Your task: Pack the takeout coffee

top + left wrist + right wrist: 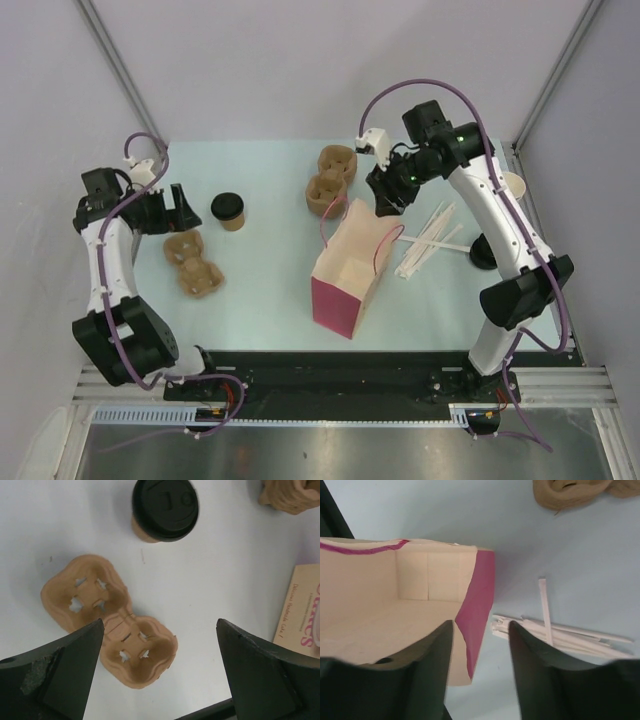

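Observation:
The takeout coffee [228, 211], a small brown cup with a black lid, stands upright at the back left; it also shows in the left wrist view [165, 507]. The pink paper bag [345, 268] sits mid-table, tilted, its mouth open toward the back right. My left gripper [178, 208] is open and empty just left of the cup, above a brown cup carrier [107, 615]; its jaws [160, 670] stand wide apart. My right gripper [385, 203] is closing at the bag's mouth; its jaws [480, 650] straddle the bag's pink side wall [480, 595], not yet shut on it.
A stack of brown cup carriers [332, 180] lies behind the bag. White stir sticks [432, 240] lie right of the bag, also in the right wrist view [560, 635]. A pale cup [513, 187] stands at the right edge. A single carrier [193, 262] lies front left.

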Robot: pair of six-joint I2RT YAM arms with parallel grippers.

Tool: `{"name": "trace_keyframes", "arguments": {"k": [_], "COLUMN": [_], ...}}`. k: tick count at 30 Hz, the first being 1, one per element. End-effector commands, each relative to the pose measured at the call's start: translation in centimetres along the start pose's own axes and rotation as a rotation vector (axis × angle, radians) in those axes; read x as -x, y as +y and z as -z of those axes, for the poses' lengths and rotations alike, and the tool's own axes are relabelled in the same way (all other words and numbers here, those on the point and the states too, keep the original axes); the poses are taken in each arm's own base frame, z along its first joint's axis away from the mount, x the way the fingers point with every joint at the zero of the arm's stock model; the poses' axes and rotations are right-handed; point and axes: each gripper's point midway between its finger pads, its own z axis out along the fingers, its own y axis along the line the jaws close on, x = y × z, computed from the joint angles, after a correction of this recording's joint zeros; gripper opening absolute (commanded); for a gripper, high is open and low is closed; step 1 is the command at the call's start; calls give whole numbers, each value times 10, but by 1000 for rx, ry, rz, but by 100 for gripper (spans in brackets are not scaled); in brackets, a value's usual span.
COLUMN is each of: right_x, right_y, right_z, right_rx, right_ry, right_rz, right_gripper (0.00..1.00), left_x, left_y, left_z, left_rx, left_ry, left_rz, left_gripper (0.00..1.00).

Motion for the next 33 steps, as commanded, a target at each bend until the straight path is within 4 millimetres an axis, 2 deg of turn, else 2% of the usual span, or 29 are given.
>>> {"name": "trace_keyframes", "arguments": {"k": [1,5,6,7,8,11,14,15,17,19,20,22,23,24,31,33], "right_x": [-13,-4,0,3,7,14,22,26,28,33,33,34,34,34,40,42], "right_y": [7,5,4,3,4,5,8,10,10,12,12,12,10,10,6,4], "right_z": [-6,-8,-8,-8,-8,-7,-6,-6,-7,-8,-8,-10,-12,-13,-18,-18], "right_rx": [4,-13,-19,-24,-30,-31,-27,-21,-20,-13,-16,-13,-11,-7,-4,-8], "right_ry": [63,41,31,26,16,-4,-28,-38,-42,-48,-46,-45,-43,-42,-47,-47], "right_rz": [26,51,62,71,85,119,144,154,159,165,165,164,161,160,154,154], "right_gripper": [44,21,9,2,0,0,0,0,0,0,0,0,0,0,0,0], "left_x": [8,11,12,16,17,24,21,13,17,4,12,-1,3,-2,-23,-30], "left_y": [25,53,63,73,83,102,121,132,144,156,160,163,164,161,155,151], "left_z": [3,-9,-9,-12,-17,-21,-33,-42,-45,-55,-52,-57,-56,-57,-64,-67], "left_rx": [57,118,133,145,143,120,131,137,142,113,112,65,55,37,-37,-66], "left_ry": [5,14,6,-12,-9,-38,-8,26,39,96,92,152,152,174,220,232], "left_rz": [-66,-93,-91,-112,-109,-159,-216,-213,-249,-260,-284,-293,-305,-302,-299,-297], "left_gripper": [99,95,91,89,87,81,75,72,70,64,63,59,58,56,56,60]}}
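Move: The left hand's cup carrier lies roughly 18 cm below it, about 3 cm ahead and 2 cm left; the black-lidded cup is some 15 cm ahead and 9 cm right of that hand. For the right hand, the bag's middle is about 9 cm back, 6 cm left and 15 cm down. White sticks lie about 9 cm ahead and 10 cm right of this hand, the second carrier 28 cm ahead and 15 cm left, both on the table. Right hand pinches the bag's rim, drawing left; left hand half-closes, moving 15 cm left and down beside the carrier. ##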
